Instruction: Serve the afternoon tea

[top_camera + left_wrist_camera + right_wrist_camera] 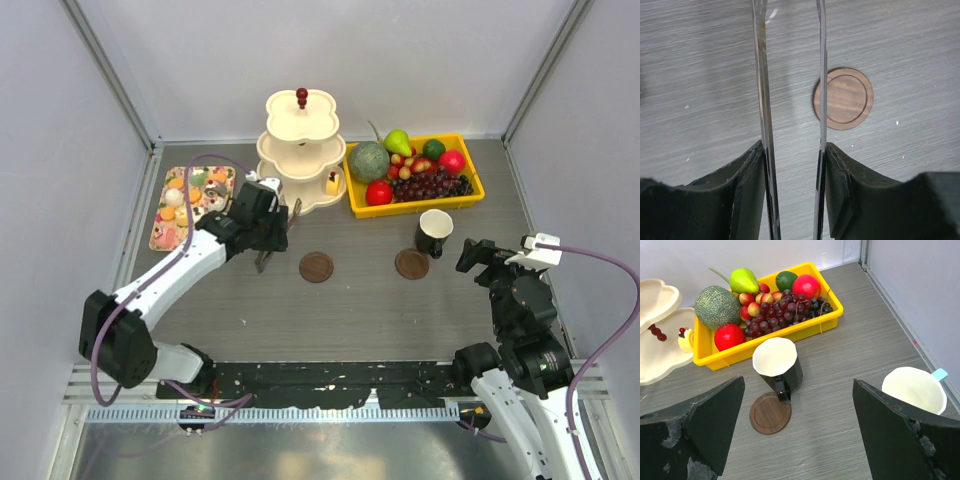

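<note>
My left gripper [268,236] [792,150] holds a pair of thin metal tongs [762,90]. The blades stand apart with nothing between them, tips pointing at the table beside the left coaster [316,266] [843,98]. Small sweets [190,200] lie on the flowered tray [160,232] at the left. A yellow cake piece [332,183] [686,339] sits on the lowest tier of the cream stand [300,150]. The black mug [434,232] [777,364] stands just behind the right coaster [411,263] [770,413]. My right gripper [478,255] [797,390] is open, empty, near that mug. A white mug [915,389] stands to its right.
A yellow tray of fruit [412,172] [770,305] sits at the back right, next to the tiered stand. Grey walls close the table in at the back and on both sides. The right wall runs close to the white mug.
</note>
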Tool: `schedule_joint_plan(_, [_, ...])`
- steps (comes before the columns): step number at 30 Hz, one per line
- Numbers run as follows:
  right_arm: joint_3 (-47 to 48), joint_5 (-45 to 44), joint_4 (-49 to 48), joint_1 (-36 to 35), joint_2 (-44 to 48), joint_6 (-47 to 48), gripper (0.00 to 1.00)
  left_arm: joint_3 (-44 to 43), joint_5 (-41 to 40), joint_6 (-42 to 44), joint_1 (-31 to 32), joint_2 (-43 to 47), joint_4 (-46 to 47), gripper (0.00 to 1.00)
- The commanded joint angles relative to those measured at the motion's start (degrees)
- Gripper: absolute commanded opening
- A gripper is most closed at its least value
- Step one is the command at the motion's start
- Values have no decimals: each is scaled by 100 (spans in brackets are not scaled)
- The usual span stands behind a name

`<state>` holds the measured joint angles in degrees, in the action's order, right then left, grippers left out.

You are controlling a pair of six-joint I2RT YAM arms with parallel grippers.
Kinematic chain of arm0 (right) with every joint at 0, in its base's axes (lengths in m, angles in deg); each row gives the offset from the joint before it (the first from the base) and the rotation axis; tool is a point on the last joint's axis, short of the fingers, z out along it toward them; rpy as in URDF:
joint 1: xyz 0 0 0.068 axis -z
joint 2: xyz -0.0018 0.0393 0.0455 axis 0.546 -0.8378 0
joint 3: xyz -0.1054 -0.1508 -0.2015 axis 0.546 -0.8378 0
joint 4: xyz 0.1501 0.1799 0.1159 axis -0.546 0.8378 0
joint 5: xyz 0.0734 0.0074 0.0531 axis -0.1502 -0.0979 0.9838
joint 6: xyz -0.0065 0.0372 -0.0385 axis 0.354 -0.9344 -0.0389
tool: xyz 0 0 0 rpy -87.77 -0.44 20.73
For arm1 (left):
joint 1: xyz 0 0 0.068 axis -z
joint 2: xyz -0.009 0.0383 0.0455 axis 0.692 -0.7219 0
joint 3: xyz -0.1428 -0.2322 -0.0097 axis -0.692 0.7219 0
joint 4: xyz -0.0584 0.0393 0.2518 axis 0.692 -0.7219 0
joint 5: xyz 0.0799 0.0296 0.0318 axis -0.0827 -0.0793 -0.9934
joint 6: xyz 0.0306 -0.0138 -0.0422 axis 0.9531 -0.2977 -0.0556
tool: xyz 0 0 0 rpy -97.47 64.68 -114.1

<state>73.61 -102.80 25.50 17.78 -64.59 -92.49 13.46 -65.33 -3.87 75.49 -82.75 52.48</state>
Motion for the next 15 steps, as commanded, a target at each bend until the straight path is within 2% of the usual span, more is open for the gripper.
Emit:
schedule_joint_plan(1, [-3, 21, -232, -24, -9, 28, 96, 79, -433, -172, -357, 680, -510, 50])
schedule_joint_plan(9, [32, 100, -179, -25, 0, -43, 96, 351, -601, -207, -1236, 1489, -1240, 50])
schedule_joint_plan(15, [585, 21, 277, -33, -255, -8, 96, 422, -645, 39, -2000, 1797, -1609, 50])
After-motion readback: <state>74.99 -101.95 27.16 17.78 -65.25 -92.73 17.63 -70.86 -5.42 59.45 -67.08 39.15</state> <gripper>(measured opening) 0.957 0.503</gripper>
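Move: About 21 cm to the left of the left hand and 14 cm farther out is the middle of the snack tray, some 16 cm lower. The yellow cake on the stand's bottom plate sits roughly 19 cm ahead and 14 cm right, the plate's middle about 18 cm ahead and 7 cm right; the left coaster is 11 cm right and 2 cm back. From the right hand, the tray lies about 74 cm left and 23 cm ahead. Swinging the empty tongs away from the tiered stand, the left hand sweeps quickly left about 13 cm towards the snack tray, easing back some 3 cm and rising about as much early on before levelling off. The wrist turns roughly 20 degrees counter-clockwise, and the fingers keep their hold on the tongs. ##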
